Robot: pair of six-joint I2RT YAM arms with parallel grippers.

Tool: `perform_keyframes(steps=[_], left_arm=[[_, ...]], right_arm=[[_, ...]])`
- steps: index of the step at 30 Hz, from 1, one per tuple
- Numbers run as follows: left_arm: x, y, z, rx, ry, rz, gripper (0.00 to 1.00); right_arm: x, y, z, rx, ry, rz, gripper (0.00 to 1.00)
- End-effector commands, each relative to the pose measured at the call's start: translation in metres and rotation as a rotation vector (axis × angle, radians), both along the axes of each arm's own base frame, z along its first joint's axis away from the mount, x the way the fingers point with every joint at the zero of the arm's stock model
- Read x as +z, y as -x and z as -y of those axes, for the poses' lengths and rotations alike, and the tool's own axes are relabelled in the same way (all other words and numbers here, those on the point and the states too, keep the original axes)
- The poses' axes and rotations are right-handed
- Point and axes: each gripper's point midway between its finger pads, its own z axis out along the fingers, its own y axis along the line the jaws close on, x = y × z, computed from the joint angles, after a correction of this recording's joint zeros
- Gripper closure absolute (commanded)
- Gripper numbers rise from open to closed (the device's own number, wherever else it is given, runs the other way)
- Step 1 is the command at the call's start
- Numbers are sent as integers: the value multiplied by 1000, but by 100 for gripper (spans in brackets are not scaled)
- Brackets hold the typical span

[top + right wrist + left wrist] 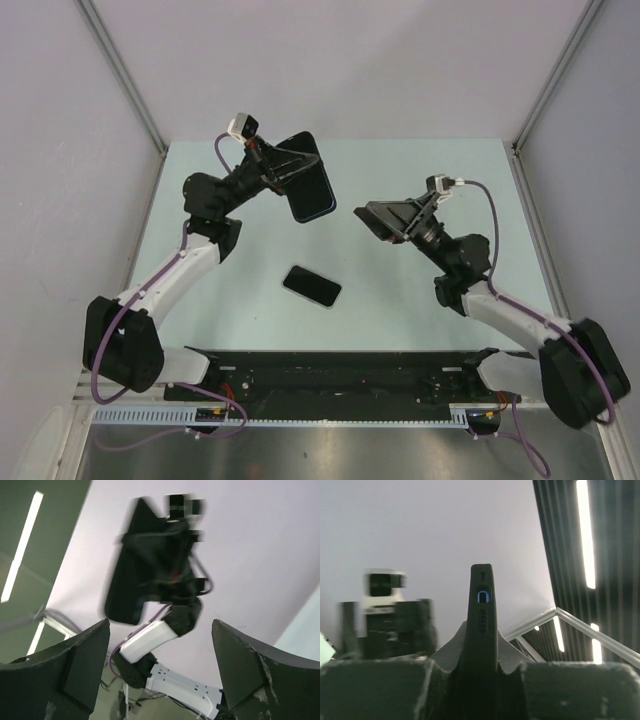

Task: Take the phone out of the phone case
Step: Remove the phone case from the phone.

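Observation:
The black phone case (312, 180) with a bluish rim hangs in the air over the far half of the table, and my left gripper (292, 168) is shut on it. In the left wrist view its edge (483, 611) stands upright between the pads, with a port cutout showing. The phone (311, 286), a dark glossy slab, lies flat on the table by itself, near the middle. My right gripper (380, 222) hovers to the right of the case, open and holding nothing. Its wrist view shows wide-apart fingers (80, 665) and the blurred case (125, 597) beyond them.
The pale green table (420, 170) is bounded by grey walls at left, right and back. The arm bases and a black rail (330, 375) run along the near edge. The left arm's white link (150, 640) appears in the right wrist view.

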Motion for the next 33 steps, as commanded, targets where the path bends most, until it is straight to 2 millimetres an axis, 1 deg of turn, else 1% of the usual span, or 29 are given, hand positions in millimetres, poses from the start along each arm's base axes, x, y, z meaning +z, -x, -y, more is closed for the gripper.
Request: perform_keyframes(steps=[1, 2, 3, 4, 5, 8, 11, 14, 16, 19, 20, 21, 26, 32, 33], left_arm=[[34, 19, -7, 42, -21, 147, 100], [33, 18, -7, 47, -23, 143, 100], [33, 16, -7, 53, -20, 140, 100], [32, 15, -6, 54, -18, 135, 100], [32, 13, -6, 52, -15, 135, 100], [32, 12, -6, 58, -13, 132, 100], [31, 11, -6, 66, -20, 133, 100], [32, 10, -6, 72, -16, 138, 100], [33, 10, -6, 71, -16, 140, 100], [29, 7, -5, 73, -18, 130, 100], [29, 7, -6, 74, -17, 131, 100], [29, 6, -5, 73, -18, 130, 100], [28, 2, -4, 78, -16, 127, 100], [26, -3, -3, 81, -18, 119, 100], [27, -3, -3, 84, -18, 122, 100]], right_arm=[[54, 33, 11, -94, 74, 281, 14], [57, 35, 10, -97, 87, 306, 14], [66, 37, 9, -92, 85, 331, 14], [66, 36, 5, -82, 94, 332, 14], [68, 41, -1, -61, 91, 344, 14], [75, 43, -10, -37, 84, 365, 16], [81, 40, -17, -24, 88, 382, 19], [83, 35, -25, -8, 103, 388, 21], [85, 36, -27, 1, 93, 396, 22], [86, 34, -30, 15, 78, 393, 28], [87, 35, -31, 22, 76, 397, 32], [84, 33, -33, 29, 78, 392, 34], [83, 38, -38, 73, 56, 395, 47], [80, 38, -42, 82, 57, 392, 54], [82, 39, -41, 85, 48, 394, 55]])
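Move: The left hand already grips the cased phone by its left edge, the phone's middle about 3 cm to that hand's right, 1 cm back and level with it. From the empty, wide-open right hand the cased phone's middle lies some 11 cm left, 9 cm up and 1 cm ahead, its near right corner being the closest part. The loose phone on the table lies roughly 9 cm left, 3 cm back and 31 cm below the right hand. Up and back first, the right hand rises about 8 cm while its fingers tip upward some 20 degrees, then swings left and a little forward, dipping slightly, to bring its tips around the near right corner of the cased phone. The fingers narrow to about half open there without shutting. The left hand keeps its grip, easing the phone slightly down and forward. ##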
